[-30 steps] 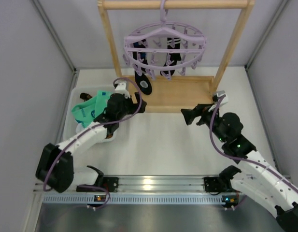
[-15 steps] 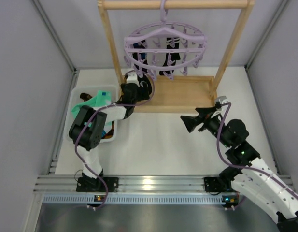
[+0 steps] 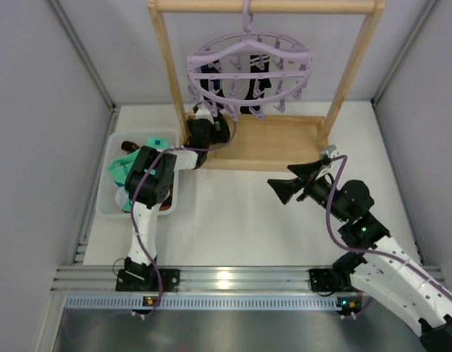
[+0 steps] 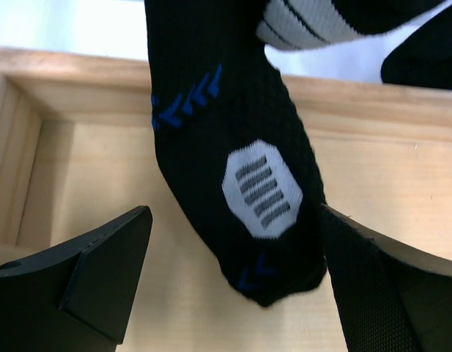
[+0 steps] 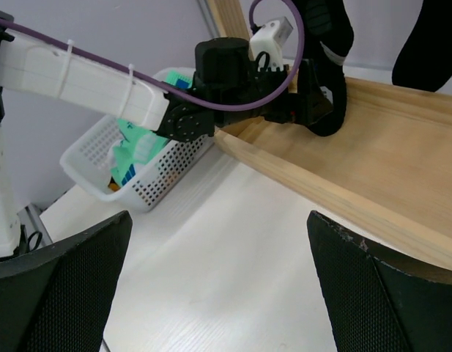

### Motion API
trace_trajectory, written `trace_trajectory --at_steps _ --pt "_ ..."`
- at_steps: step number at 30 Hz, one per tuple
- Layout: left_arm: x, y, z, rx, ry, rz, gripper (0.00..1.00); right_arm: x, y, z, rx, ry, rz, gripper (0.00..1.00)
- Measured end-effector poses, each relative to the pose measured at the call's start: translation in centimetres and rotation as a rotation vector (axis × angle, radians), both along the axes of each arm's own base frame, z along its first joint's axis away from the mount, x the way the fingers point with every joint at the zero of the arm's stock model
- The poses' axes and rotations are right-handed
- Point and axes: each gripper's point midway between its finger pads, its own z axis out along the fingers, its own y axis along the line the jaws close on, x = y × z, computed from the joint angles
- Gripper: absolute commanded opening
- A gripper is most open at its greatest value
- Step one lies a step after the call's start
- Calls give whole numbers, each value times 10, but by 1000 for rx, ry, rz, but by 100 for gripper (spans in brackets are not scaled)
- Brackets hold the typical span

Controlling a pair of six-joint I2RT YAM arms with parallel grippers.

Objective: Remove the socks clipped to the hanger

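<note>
The lilac hanger (image 3: 249,55) hangs by its hook from the wooden frame's top bar, with black socks (image 3: 256,89) clipped under it. In the left wrist view, one black sock (image 4: 233,147) with blue marks and a white patch dangles toe-down. My left gripper (image 4: 236,282) is open around that toe. The toe lies close against the right finger (image 4: 372,286) and apart from the left one. From above, the left gripper (image 3: 213,126) is under the ring's left side. My right gripper (image 3: 283,182) is open over the table with nothing between its fingers (image 5: 387,293).
The light wooden frame (image 3: 284,143) has a raised base board and two uprights around the hanger. A white perforated basket (image 3: 108,209) at the left holds a mint-green sock (image 3: 130,167) and other socks. In the right wrist view, the left arm (image 5: 79,77) stretches across to the frame.
My left gripper has moved from the frame's front edge further back over its base, and its open jaws now stand around the black sock's toe. The right gripper has drifted slightly left.
</note>
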Motion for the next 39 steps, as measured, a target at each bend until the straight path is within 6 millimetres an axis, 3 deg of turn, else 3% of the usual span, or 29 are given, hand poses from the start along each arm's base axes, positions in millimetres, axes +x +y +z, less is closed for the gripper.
trace_trajectory --at_steps 5,8,12,13,15,21,25,33,39 --pt "19 -1 3 -25 -35 -13 96 -1 8 -4 14 10 38 99" --pt "29 -7 5 -52 -54 -30 82 -1 12 -7 18 18 56 99" --pt "31 -15 9 -101 -70 -53 38 0 14 -7 23 16 66 100" --pt "32 -17 12 -114 -80 -56 16 -1 14 -6 24 17 68 99" --pt "33 -20 18 -139 -104 -61 0 -1 15 -5 28 16 71 99" --pt "13 -23 14 -149 -108 -66 0 -2 14 -3 33 7 72 99" --pt "-14 -23 22 -131 -100 -40 0 -3 13 1 40 -4 72 99" --pt "-95 -41 88 -176 -178 -59 0 -16 3 22 79 -68 62 99" --pt "-157 -35 110 -185 -219 -50 0 -23 -5 32 99 -97 44 98"
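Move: The lower end of the black sock with blue marks hangs just off the left fingertips, some 3 cm ahead, 2 cm to the right and 1 cm higher. The other black sock's toe is roughly 12 cm right, 4 cm farther out and 10 cm up from the left hand; the basket lies about 23 cm left, 16 cm back and 5 cm lower. From the right hand the blue-marked sock's end is about 36 cm ahead, 22 cm left and 20 cm down. The left fingers, wide open, ease about 3 cm forward and slightly right and pinch shut on the blue-marked sock near its toe. Keeping hold, they pull it back towards the robot some 19 cm, rising about 10 cm, with the fingertips tilting up. Late on, the open right hand rises about 3 cm and draws slightly back. ##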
